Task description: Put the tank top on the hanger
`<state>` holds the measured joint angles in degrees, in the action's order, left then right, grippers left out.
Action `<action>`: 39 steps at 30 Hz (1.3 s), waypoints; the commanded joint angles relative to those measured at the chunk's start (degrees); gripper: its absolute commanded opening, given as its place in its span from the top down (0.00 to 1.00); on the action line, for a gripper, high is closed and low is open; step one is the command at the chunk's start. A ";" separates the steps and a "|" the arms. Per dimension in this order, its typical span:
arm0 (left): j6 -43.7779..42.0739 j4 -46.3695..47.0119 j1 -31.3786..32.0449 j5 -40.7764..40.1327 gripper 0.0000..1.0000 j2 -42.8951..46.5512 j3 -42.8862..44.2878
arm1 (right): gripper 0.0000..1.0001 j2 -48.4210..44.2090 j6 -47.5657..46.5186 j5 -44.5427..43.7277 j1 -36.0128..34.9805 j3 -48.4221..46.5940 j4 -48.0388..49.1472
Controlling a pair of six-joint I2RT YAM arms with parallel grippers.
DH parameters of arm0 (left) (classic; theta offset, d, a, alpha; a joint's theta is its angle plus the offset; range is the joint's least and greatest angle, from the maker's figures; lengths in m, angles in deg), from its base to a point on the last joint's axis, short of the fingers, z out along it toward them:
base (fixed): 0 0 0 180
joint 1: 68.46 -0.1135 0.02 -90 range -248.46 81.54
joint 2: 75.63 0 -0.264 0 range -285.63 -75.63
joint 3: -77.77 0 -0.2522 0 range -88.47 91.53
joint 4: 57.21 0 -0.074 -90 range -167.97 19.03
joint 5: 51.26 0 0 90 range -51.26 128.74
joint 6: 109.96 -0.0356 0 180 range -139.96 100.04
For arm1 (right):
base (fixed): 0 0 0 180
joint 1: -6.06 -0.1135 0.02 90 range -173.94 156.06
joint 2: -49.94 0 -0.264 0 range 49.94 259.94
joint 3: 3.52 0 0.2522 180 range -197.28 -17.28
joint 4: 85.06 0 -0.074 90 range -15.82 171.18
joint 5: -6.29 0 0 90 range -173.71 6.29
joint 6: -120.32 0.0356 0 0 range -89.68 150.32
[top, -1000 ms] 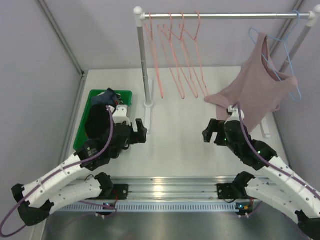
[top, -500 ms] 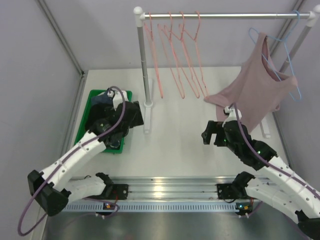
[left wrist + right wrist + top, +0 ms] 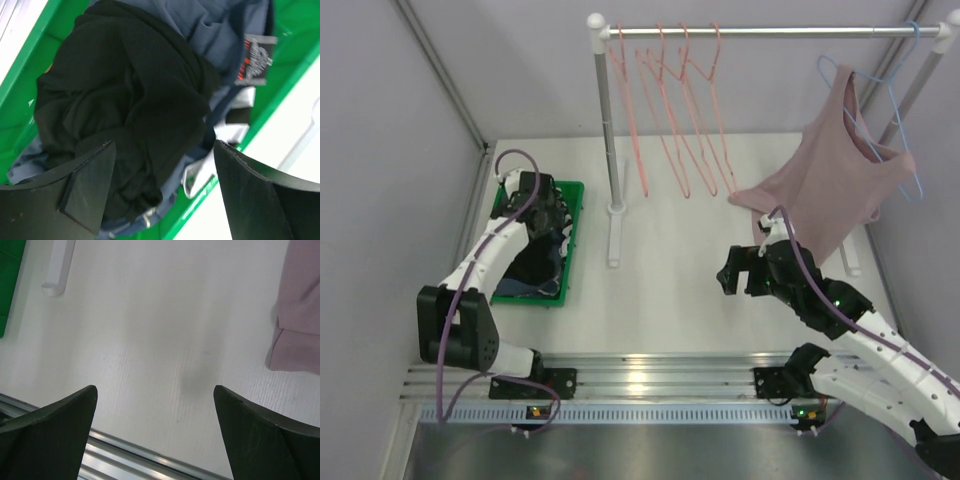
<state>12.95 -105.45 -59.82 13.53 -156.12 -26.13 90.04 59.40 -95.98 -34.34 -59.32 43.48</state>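
Note:
The black tank top [image 3: 125, 100] lies crumpled in the green bin [image 3: 22, 70], on top of a dark blue-grey garment [image 3: 215, 30]. In the top view it shows as dark fabric [image 3: 527, 265] in the bin [image 3: 574, 230]. My left gripper [image 3: 542, 210] hangs just above the bin, open, with its jaws [image 3: 164, 150] on either side of the black fabric and holding nothing. Several salmon-pink wire hangers [image 3: 680, 110] hang empty on the rail. My right gripper [image 3: 738, 270] is open and empty [image 3: 154, 390] over the bare table.
A dusty-pink tank top [image 3: 830, 180] hangs on a light-blue hanger [image 3: 903, 120] at the rail's right end, and its hem shows in the right wrist view [image 3: 300, 315]. The rack's white post [image 3: 607, 120] and foot [image 3: 60, 265] stand between the bin and the right arm.
My left arm has swung left and away from the table's middle to hang over the green bin. My right gripper has shifted slightly to the left.

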 commanded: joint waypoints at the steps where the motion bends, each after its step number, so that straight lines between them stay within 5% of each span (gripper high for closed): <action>1: 0.40 5.21 -1.35 0.17 0.17 -2.90 1.63 | 0.00 -0.46 -1.39 1.73 -0.82 -1.73 0.96; 8: -0.38 6.26 -1.53 -0.89 0.41 -2.05 0.06 | 0.00 -1.69 -1.57 1.81 -0.82 -0.94 0.51; 12: -2.14 5.39 -1.61 -0.54 0.68 -1.25 -0.21 | 0.00 -1.16 -1.57 2.08 -0.82 -0.85 0.95; 21: -5.75 5.30 -1.61 2.54 0.80 3.14 -1.70 | 0.00 -1.16 -1.31 2.96 -0.82 -0.85 1.22; 22: -5.83 5.21 -1.61 2.80 0.95 3.84 -1.62 | 0.00 -1.25 -1.22 2.87 -0.82 -0.94 1.04; 23: -5.75 4.69 -1.53 3.06 1.00 4.20 -1.44 | 0.00 -1.42 -1.31 2.78 -0.73 -0.85 1.04; 32: -7.15 0.30 -1.35 11.14 1.00 11.58 4.53 | 0.00 -1.69 -1.66 2.43 -0.82 -1.99 -0.10; 39: -9.79 -8.67 1.46 17.04 1.00 14.13 20.68 | 0.00 -2.30 -2.45 2.52 -0.73 -3.22 0.51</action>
<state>5.10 -111.07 -59.99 26.60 -144.84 -13.25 88.83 58.13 -93.30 -34.34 -59.39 43.40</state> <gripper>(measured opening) 0.027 0.996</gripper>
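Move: The black tank top lies bunched in the green bin, its middle about 4 cm below my left hand, some 3 cm left and 2 cm back. Navy cloth shows roughly 8 cm ahead, 2 cm left and 5 cm down. The rack's left foot stands about 17 cm to the right, practically level fore-and-aft and 8 cm lower. From my right hand the tank top is some 48 cm left, 12 cm ahead and 8 cm down. I sink my open left hand another 2 cm into the bunched tank top and draw the fingers shut while easing upward, pinching a fold near its edge. Once they are closed I speed up, carrying it some 15 cm above the low point and drifting about 4 cm right late on, the fingertips tilting up and swinging clockwise by about 15 degrees each. ##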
